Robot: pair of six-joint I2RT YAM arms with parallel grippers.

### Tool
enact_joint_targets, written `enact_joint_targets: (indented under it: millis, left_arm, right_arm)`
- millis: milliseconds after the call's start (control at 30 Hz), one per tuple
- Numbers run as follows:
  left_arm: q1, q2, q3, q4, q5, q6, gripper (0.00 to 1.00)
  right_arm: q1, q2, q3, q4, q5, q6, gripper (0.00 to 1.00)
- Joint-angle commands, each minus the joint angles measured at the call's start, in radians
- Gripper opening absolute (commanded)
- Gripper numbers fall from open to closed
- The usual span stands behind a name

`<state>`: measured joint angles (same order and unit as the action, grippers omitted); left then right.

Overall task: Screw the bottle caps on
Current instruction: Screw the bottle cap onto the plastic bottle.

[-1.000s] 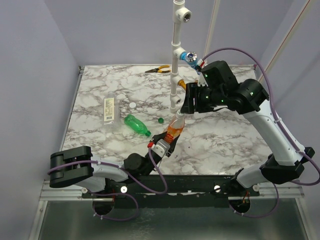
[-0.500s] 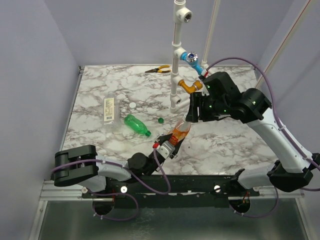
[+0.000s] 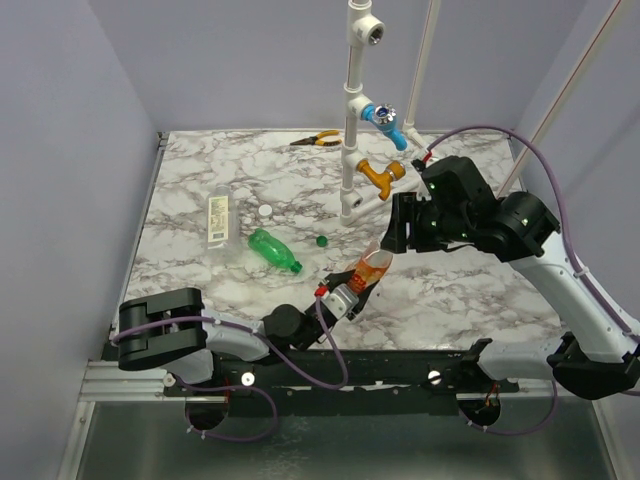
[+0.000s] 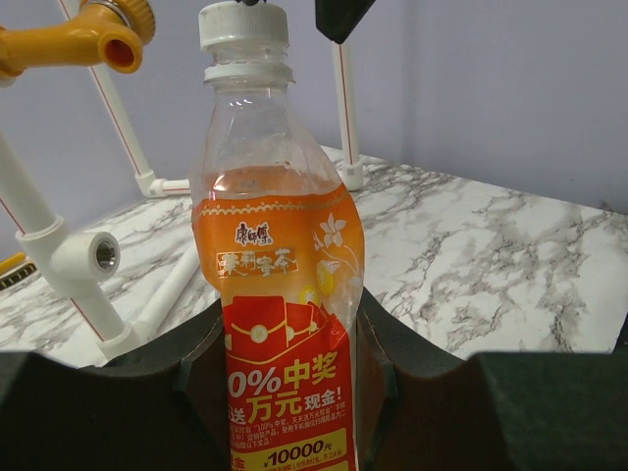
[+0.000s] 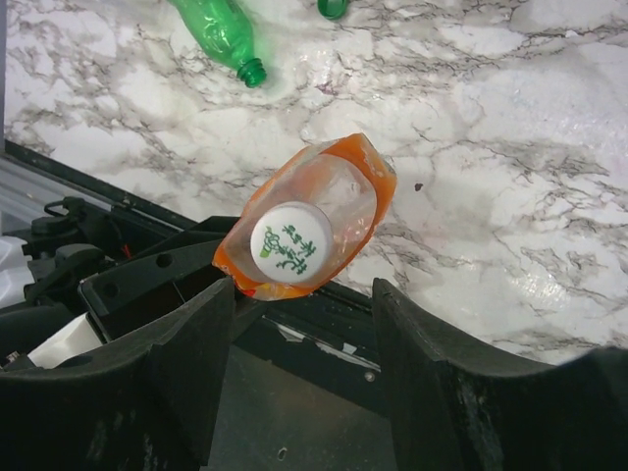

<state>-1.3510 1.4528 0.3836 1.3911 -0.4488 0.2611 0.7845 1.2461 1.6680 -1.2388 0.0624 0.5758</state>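
My left gripper (image 3: 345, 298) is shut on the orange bottle (image 3: 368, 268), holding it upright and tilted near the table's front edge. In the left wrist view the bottle (image 4: 280, 294) sits between the two black fingers (image 4: 147, 392), and a white cap (image 4: 243, 25) is on its neck. My right gripper (image 3: 398, 232) hangs just above and to the right of the bottle, open. From the right wrist the capped top (image 5: 290, 240) shows just beyond the spread fingers (image 5: 186, 363), touching neither. A green bottle (image 3: 272, 250) lies on the table with a dark green cap (image 3: 322, 240) nearby. A clear bottle (image 3: 219, 215) and a white cap (image 3: 265, 210) lie further left.
A white pipe frame (image 3: 352, 120) stands at the back middle with a blue tap handle (image 3: 385, 115) and an orange tap (image 3: 382, 175). Pliers (image 3: 318, 140) lie at the far edge. The marble table (image 3: 450, 290) ends at a black rail by the arm bases.
The right gripper has come down closer over the bottle's top, moved to the right and opened a little wider. The left gripper has shifted the orange bottle slightly right and nearer.
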Motion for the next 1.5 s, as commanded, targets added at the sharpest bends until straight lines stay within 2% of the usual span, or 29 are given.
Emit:
enact_joint_targets:
  millis: [0,433,633,1067,1467]
  left_arm:
    - [-0.015,0.017,0.021,0.010,0.061,-0.018,0.00]
    - [-0.027,0.005,0.014,0.001,0.064,-0.022,0.00]
    - [-0.032,-0.007,0.006,-0.003,0.058,-0.018,0.00]
    - [-0.035,-0.041,-0.012,-0.015,0.041,-0.011,0.00]
    - [-0.035,-0.054,-0.019,-0.014,0.030,-0.006,0.00]
  right_arm:
    - [0.004,-0.022,-0.023,0.036,0.027,-0.009,0.60]
    - [0.004,-0.011,0.001,0.021,0.034,-0.022,0.58]
    - [0.003,-0.002,0.015,0.012,0.019,-0.017,0.50]
    - [0.003,0.019,0.015,-0.002,0.023,-0.003,0.49]
    - [0.002,0.010,-0.004,-0.001,0.023,0.033,0.35]
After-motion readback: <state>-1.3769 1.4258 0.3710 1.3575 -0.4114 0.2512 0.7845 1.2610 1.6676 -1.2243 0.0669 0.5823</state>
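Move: The white cap already sits on the neck of the upright bottle in the left hand, about 2 cm ahead of the right hand, 1 cm to its left and 1 cm below. Some 25 cm under the right hand lie the green cap, about 15 cm ahead and 15 cm left, and the green bottle, 12 cm ahead and 26 cm left. From the left hand the white cap is roughly 10 cm up, 2 cm ahead and 2 cm right. The left hand draws the bottle back about 1.5 cm; the right, nearly still, closes its fingers onto the cap. ##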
